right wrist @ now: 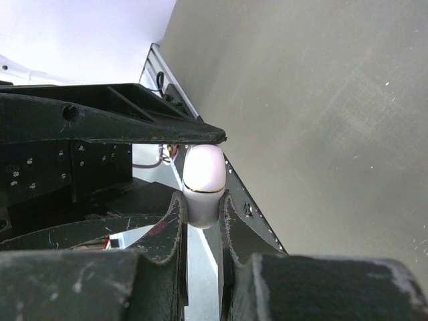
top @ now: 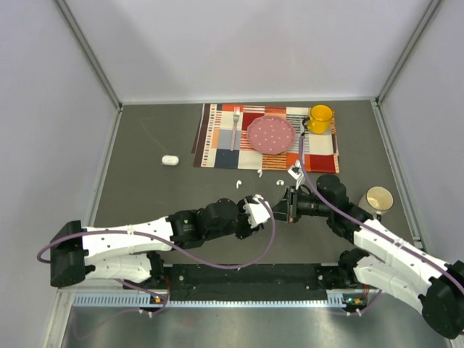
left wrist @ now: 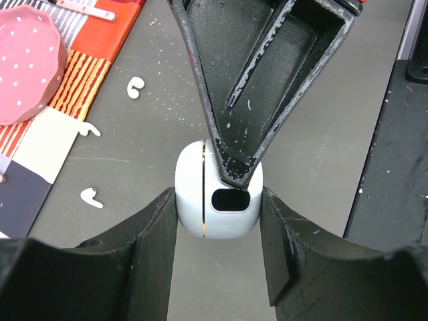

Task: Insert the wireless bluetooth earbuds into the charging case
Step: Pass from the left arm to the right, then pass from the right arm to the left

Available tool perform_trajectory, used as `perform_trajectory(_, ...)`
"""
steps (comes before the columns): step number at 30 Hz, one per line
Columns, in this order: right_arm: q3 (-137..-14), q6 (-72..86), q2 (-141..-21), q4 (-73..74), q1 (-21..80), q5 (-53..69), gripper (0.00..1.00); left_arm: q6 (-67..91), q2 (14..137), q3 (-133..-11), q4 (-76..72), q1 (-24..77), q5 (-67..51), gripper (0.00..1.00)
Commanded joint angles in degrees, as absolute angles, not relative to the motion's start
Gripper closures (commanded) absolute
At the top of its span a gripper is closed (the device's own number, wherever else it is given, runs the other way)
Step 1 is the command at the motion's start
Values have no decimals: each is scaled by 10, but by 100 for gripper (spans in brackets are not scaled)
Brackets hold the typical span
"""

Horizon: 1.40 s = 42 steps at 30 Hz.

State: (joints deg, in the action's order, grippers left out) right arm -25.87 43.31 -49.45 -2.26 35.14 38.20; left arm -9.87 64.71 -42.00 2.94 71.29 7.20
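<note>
A white charging case point(left wrist: 194, 194) with a thin gold seam hangs above the dark table, closed as far as I can see. My left gripper point(left wrist: 217, 200) is shut on its two sides. From the opposite side my right gripper point(right wrist: 202, 200) is shut on one end of the same case point(right wrist: 204, 170), its fingers point(right wrist: 172, 217) pressed against the shell. In the top view both grippers meet at the table's middle, left point(top: 259, 208) and right point(top: 280, 209). Three small white earbuds point(left wrist: 134, 87) point(left wrist: 89, 130) point(left wrist: 91, 196) lie loose on the table beyond, near the placemat; the same earbuds show from above point(top: 236, 183) point(top: 259, 172) point(top: 280, 182).
A striped placemat point(top: 217, 145) at the back holds a pink dotted plate point(top: 271, 134), a fork point(top: 235, 127) and a yellow mug point(top: 320, 116). A second white case point(top: 170, 160) lies far left. A beige cup point(top: 378, 198) stands at the right.
</note>
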Motion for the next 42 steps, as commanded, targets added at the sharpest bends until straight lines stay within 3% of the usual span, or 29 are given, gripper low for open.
perform_trajectory(1, -258, 433, -488, -68, 359, 375, 100, -70, 635, -430, -25, 718, 61, 55)
perform_trajectory(7, -253, 442, -484, -79, 359, 363, 100, -41, 650, -462, 26, 718, 71, 34)
perform_trajectory(13, -244, 443, -474, -78, 358, 338, 100, -32, 639, -453, 15, 717, 65, 27)
perform_trajectory(14, -243, 442, -469, -76, 359, 329, 100, -28, 632, -453, 18, 717, 69, 1)
perform_trajectory(24, -224, 437, -450, -100, 359, 292, 100, 42, 511, -360, -34, 667, 95, 1)
perform_trajectory(32, -211, 409, -392, -113, 359, 261, 100, 163, 403, -267, -148, 475, -190, 1)
perform_trajectory(38, -202, 410, -357, -161, 359, 297, 100, 256, 416, -228, -289, 441, -326, 1)
perform_trajectory(42, -194, 429, -350, -210, 359, 322, 100, 343, 460, -195, -475, 441, -368, 1)
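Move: The charging case is between my two hands, already gripped by both, some 17 cm above the table: about 1 cm to the right of my left hand's point and about 1 cm to the left of my right hand's, level with both. Three earbuds lie on the table, 16 cm below my left hand: one 15 cm ahead and 7 cm left, one 19 cm straight ahead, one 16 cm ahead and 7 cm right. My left hand opens wide and lets go of the case, then draws off to the left and up, about 5 cm and 7 cm, swinging forward and back again on the way while its downward-sloping fingers tip up some 40 degrees to near level. My right hand keeps its pinch on the case, edges forward a couple of centimetres, then lifts about 4 cm, its wrist rolling slightly. ##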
